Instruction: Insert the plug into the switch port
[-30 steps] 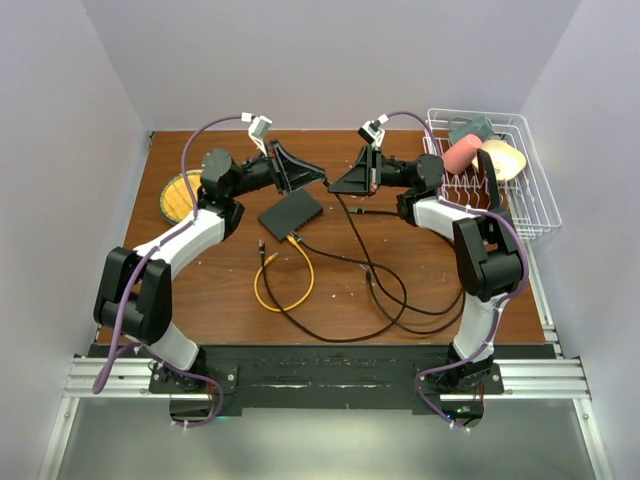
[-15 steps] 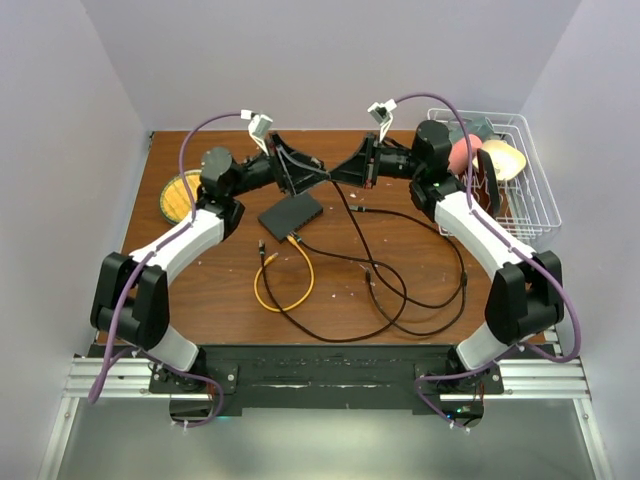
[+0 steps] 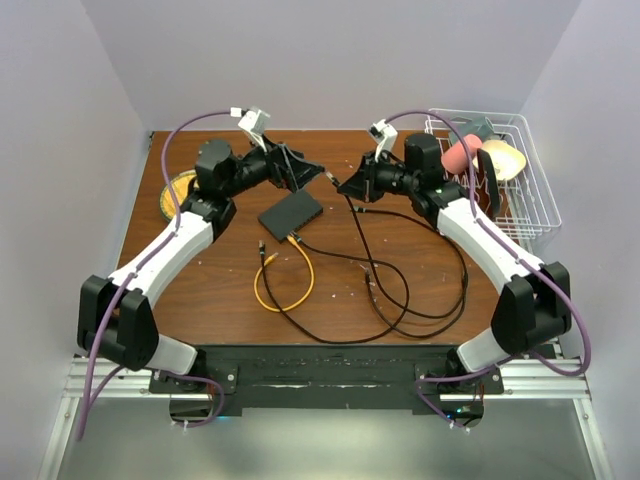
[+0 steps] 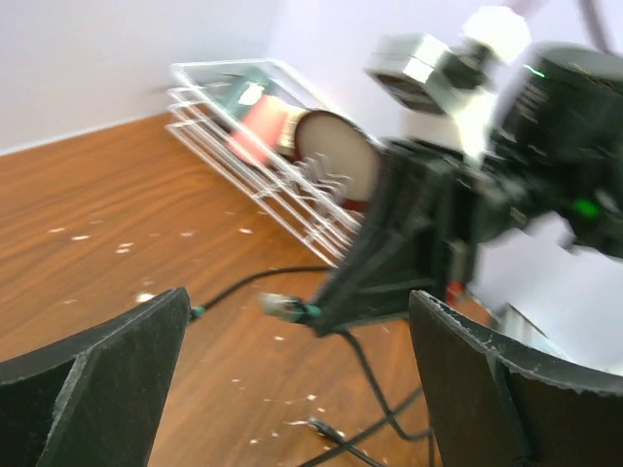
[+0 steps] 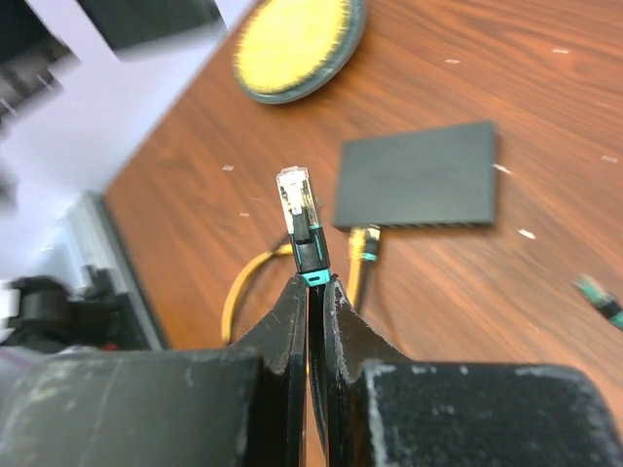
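Observation:
The plug [image 5: 296, 207], clear-tipped with a black and teal boot, sticks up out of my right gripper [image 5: 313, 282], which is shut on the black cable just behind it. Seen from above, this gripper [image 3: 345, 185] holds the plug [image 3: 330, 178] in the air beyond the switch [image 3: 291, 213], a flat dark box. The switch port lies in the row along its long edge [image 5: 419, 223]; a yellow plug [image 5: 365, 243] sits at that edge. My left gripper [image 3: 316, 171] faces the plug [image 4: 282, 306], open, with its fingers [image 4: 107, 375] on either side and apart from it.
A yellow cable loop [image 3: 282, 285] and black cable loops [image 3: 400, 295] lie in front of the switch. Another loose plug [image 5: 599, 297] lies on the table. At the back left is a yellow disc [image 3: 180, 195]. A white wire rack [image 3: 520, 180] holding items stands at the back right.
My left gripper has opened, let go of the plug and drawn back a little. The right arm swung its elbow outward and still holds the plug.

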Robot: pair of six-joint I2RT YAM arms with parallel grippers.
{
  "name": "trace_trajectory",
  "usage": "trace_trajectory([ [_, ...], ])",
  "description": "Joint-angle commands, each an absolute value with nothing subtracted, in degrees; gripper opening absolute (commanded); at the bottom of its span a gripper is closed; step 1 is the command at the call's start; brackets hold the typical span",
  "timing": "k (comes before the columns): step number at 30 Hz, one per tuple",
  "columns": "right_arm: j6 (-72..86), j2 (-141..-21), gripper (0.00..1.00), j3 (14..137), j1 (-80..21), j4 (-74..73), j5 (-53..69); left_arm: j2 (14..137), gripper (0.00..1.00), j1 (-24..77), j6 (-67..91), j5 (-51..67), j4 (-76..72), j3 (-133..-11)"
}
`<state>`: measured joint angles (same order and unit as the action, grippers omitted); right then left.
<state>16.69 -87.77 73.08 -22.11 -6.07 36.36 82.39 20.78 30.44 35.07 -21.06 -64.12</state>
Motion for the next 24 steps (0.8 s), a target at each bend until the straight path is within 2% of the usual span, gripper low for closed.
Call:
trace_trajectory([
  [1, 11.34, -82.71, 0.00, 71.55, -24.16, -10.01, 25.59, 79.89, 1.00, 19.34, 22.50, 22.25, -9.50, -68.55],
  [5, 8.44, -82.00, 0.00, 70.84, -27.85, -12.48, 14.71, 80.68, 1.00, 17.06, 21.80, 18.11, -5.36, -68.56],
  [12, 7.38, -82.97, 0.00, 67.94, -31.99, -11.25, 6.00, 86.91, 1.00, 11.96, 23.38, 21.26, -2.20, -70.04],
  [20, 10.71, -89.38, 0.00, 68.29, -34.27, -11.69, 3.17, 99.47, 1.00, 10.81, 21.71, 22.76, 5.71, -75.85],
  [24, 12.74, -91.14, 0.00, 68.29, -35.16, -9.85, 3.43, 103.44, 1.00, 9.85, 24.07, 28.02, 1.68, -75.76],
])
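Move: The switch lies about 11 cm ahead of the right hand, 16 cm to its left and some 24 cm below; the right fingers already hold a black cable by its plug. The cable ends at the switch's near corner are about 3 cm ahead and 15 cm left of that hand, and a loose black plug on the table lies 12 cm ahead and 6 cm right. From the empty left hand, the switch is about 10 cm ahead, 8 cm left and 31 cm down. The right hand keeps its pinch on the black plug and sinks about 10 cm almost straight down towards table height, staying to the right of the switch's port side, while the wrist turns some 25 degrees so that the plug tips further down and swings a little clockwise, more to the front. Meanwhile the left hand, fingers wide open and touching nothing, draws away from the right hand and goes about 10 cm forward and 9 cm left, then drops about 16 cm towards the switch, its fingers tipping down and swinging counter-clockwise. ##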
